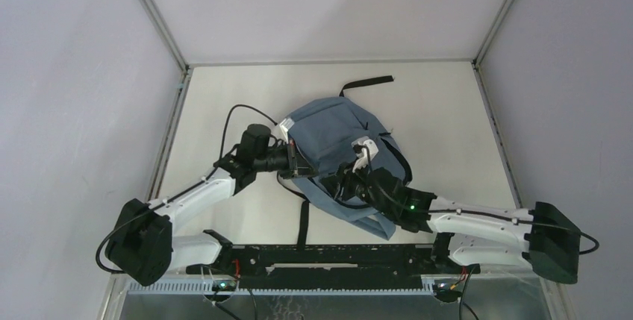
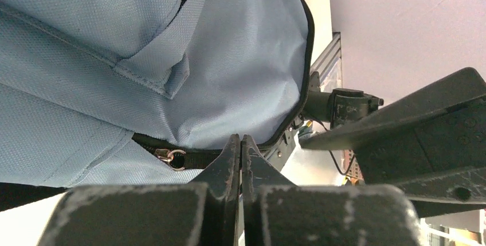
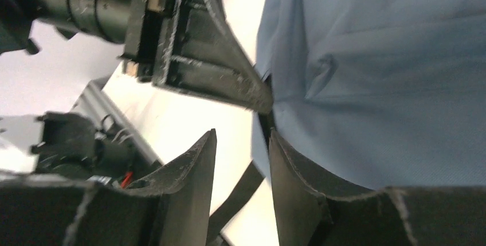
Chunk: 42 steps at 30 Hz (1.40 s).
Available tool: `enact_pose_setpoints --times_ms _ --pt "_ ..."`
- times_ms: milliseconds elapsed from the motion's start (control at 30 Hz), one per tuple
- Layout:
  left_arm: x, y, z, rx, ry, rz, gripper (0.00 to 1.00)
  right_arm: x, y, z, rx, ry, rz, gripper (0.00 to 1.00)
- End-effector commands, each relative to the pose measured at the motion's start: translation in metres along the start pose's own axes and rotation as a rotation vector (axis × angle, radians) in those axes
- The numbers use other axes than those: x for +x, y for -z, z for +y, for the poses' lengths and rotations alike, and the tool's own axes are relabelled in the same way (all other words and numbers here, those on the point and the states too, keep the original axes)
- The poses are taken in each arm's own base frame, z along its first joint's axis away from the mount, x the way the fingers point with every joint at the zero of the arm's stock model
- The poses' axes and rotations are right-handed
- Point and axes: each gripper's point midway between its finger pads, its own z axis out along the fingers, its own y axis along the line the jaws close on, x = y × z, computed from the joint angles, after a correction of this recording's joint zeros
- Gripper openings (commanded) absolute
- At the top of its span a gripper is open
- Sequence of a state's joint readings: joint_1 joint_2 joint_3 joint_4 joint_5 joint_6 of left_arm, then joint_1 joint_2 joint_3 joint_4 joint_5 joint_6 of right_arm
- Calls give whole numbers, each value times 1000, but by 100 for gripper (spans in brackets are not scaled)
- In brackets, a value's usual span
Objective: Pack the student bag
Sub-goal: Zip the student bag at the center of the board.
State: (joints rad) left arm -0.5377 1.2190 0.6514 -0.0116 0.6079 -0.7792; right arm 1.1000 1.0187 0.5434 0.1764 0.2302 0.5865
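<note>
The student bag (image 1: 332,130), dusty-blue with black zip lines, lies in the middle of the table, its left edge raised. My left gripper (image 1: 297,162) is shut on that edge; in the left wrist view its tips (image 2: 240,140) meet at the black zip band, beside a metal zip pull (image 2: 172,157). My right gripper (image 1: 349,178) is at the bag's near side and stands open (image 3: 243,133). One of its fingers (image 3: 286,171) rests against the blue fabric (image 3: 390,85). Only table, a black strap (image 3: 238,194) and a strip of the bag's blue edge show between its fingers. The left gripper's finger (image 3: 229,79) shows just above.
A black strap (image 1: 304,219) trails from the bag toward the front rail (image 1: 313,256). Another black strap (image 1: 369,81) points to the back. White walls and metal posts (image 1: 168,148) enclose the table (image 1: 455,126) on three sides.
</note>
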Motion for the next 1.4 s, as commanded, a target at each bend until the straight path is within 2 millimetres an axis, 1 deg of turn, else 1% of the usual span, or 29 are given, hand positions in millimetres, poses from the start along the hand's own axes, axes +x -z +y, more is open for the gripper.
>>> enact_pose_setpoints --times_ms 0,33,167,333,467,600,800,1067,1300,1367 --pt "-12 6 -35 101 -14 2 0 -46 -12 2 37 111 -288 47" --pt "-12 6 -36 101 -13 2 0 -43 -13 5 25 116 -313 47" --pt "-13 7 -37 102 -5 -3 0 -29 -26 11 17 164 -341 50" --pt "-20 10 -38 95 18 -34 0 -18 -35 25 -26 165 -357 51" --pt "-25 11 -33 85 26 -59 0 -12 -40 24 -25 155 -352 51" --pt "-26 12 -33 92 32 -65 0 -9 -46 21 -7 153 -354 51" --pt "-28 14 -30 88 43 -76 0 -4 -56 27 -24 172 -336 49" --pt "-33 18 -23 76 64 -104 0 5 -61 24 -20 178 -308 48" --pt "-32 18 -6 51 93 -116 0 11 -55 25 -21 176 -275 48" --pt "-33 18 -6 56 94 -123 0 13 -54 26 -24 184 -269 48"
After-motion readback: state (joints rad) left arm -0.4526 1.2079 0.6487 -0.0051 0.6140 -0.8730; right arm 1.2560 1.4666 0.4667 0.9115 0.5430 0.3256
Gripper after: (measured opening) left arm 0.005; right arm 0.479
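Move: The zip pull lies some 5 cm ahead of the half-open right fingers, 4 cm to their left and 4 cm below. The bag's middle is about 7 cm ahead of the right hand and 5 cm to its right; the black strap lies on the board 9 cm back and 6 cm left. From the shut left fingers, at the zip tape, the pull is about 3 cm ahead, 1 cm left and 2 cm lower. Half-open right fingers reach 5 cm left, also down and forward, towards the zip pull; left shifts 2.5 cm forward-left. ##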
